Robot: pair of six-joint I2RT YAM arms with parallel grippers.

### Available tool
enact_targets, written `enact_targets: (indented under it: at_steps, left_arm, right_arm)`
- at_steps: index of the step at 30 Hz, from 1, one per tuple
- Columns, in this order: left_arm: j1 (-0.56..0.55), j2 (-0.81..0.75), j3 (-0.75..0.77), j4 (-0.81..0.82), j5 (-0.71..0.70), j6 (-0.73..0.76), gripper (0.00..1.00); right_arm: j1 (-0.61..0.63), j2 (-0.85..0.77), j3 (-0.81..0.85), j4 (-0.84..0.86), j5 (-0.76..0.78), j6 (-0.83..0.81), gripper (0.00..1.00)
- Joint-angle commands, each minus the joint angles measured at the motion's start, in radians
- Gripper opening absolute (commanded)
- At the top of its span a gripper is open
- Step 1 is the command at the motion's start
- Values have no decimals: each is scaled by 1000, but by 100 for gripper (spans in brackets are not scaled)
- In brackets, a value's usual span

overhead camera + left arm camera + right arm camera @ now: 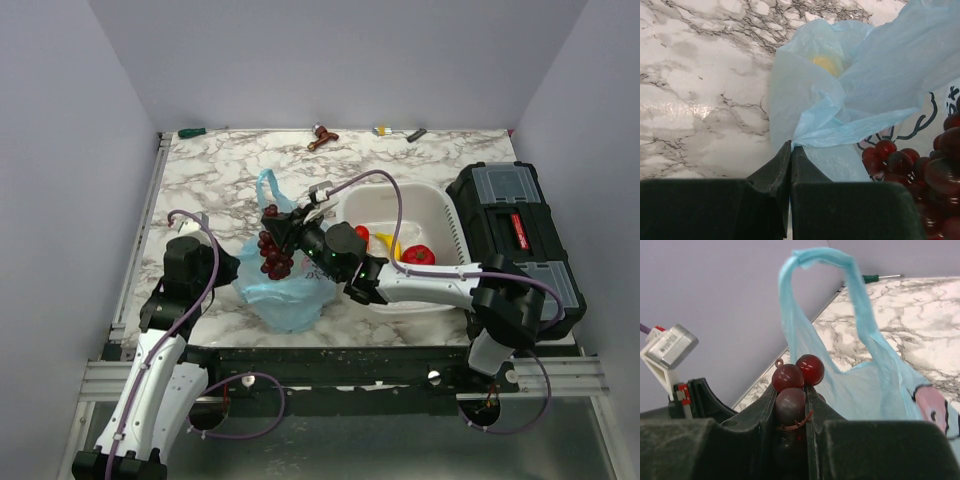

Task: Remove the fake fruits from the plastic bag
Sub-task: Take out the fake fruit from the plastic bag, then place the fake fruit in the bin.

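Observation:
The light-blue plastic bag point(285, 290) lies on the marble table left of centre, one handle standing up. My right gripper point(272, 222) is shut on the dark red grape bunch point(274, 256), which hangs above the bag; the grapes point(790, 400) sit between its jaws. My left gripper point(236, 258) is shut on a fold of the bag point(840, 125) at its left edge. A yellow fruit point(827, 64) shows through the bag film. The grapes also show in the left wrist view point(920, 170).
A white basket point(440, 215) right of the bag holds a red apple-like fruit point(419, 256), a yellow fruit point(388, 243) and a small red one point(362, 233). A black toolbox point(520, 240) stands at the right. Small tools point(322, 137) lie along the far edge.

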Motion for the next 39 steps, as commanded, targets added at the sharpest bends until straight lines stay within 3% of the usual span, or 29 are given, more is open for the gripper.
enact_targets:
  at_steps: [1, 8, 12, 16, 30, 39]
  left_arm:
    - [-12, -16, 13, 8, -43, 21, 0]
    - [-12, -23, 70, -44, -77, 19, 0]
    - [-12, -45, 63, -43, -107, 52, 0]
    - [-14, -61, 47, -38, -112, 66, 0]
    - [-23, -26, 30, 5, -84, 67, 0]
    - [-24, -16, 34, 3, -84, 64, 0]
  right_arm:
    - [-1, -60, 85, -48, 5, 7, 1]
    - [0, -111, 125, -191, -246, 172, 1]
    - [0, -142, 237, -358, -232, 162, 1]
    - [0, -173, 369, -604, -121, 107, 1]
    - [-5, -539, 157, -847, 520, -27, 1]
    - [-23, -618, 93, -960, 727, -57, 1]
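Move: The right hand, fingers pointing ahead and left, already holds the dark red grapes just above the bag mouth; the middle of the white tray lies about 29 cm to its right, 5 cm ahead and 18 cm below. In the tray the red heart fruit is some 18 cm right and 7 cm ahead, the banana 25 cm right and 3 cm ahead. The bag's middle is nearly beneath, 3 cm back. From the left hand, pinching the bag, the tray is roughly 40 cm right and 11 cm ahead. Still gripping the grape bunch, the right hand first climbs clear of the bag while easing back about 3 cm, then swings some 20 cm to the right towards and over the left half of the tray, topping out around 15 cm up and sinking almost 5 cm at the end as it turns clockwise, net about 30 degrees. The left fingers stay shut on the bag's rim, rising a couple of centimetres and settling partly back with a small shift left. ##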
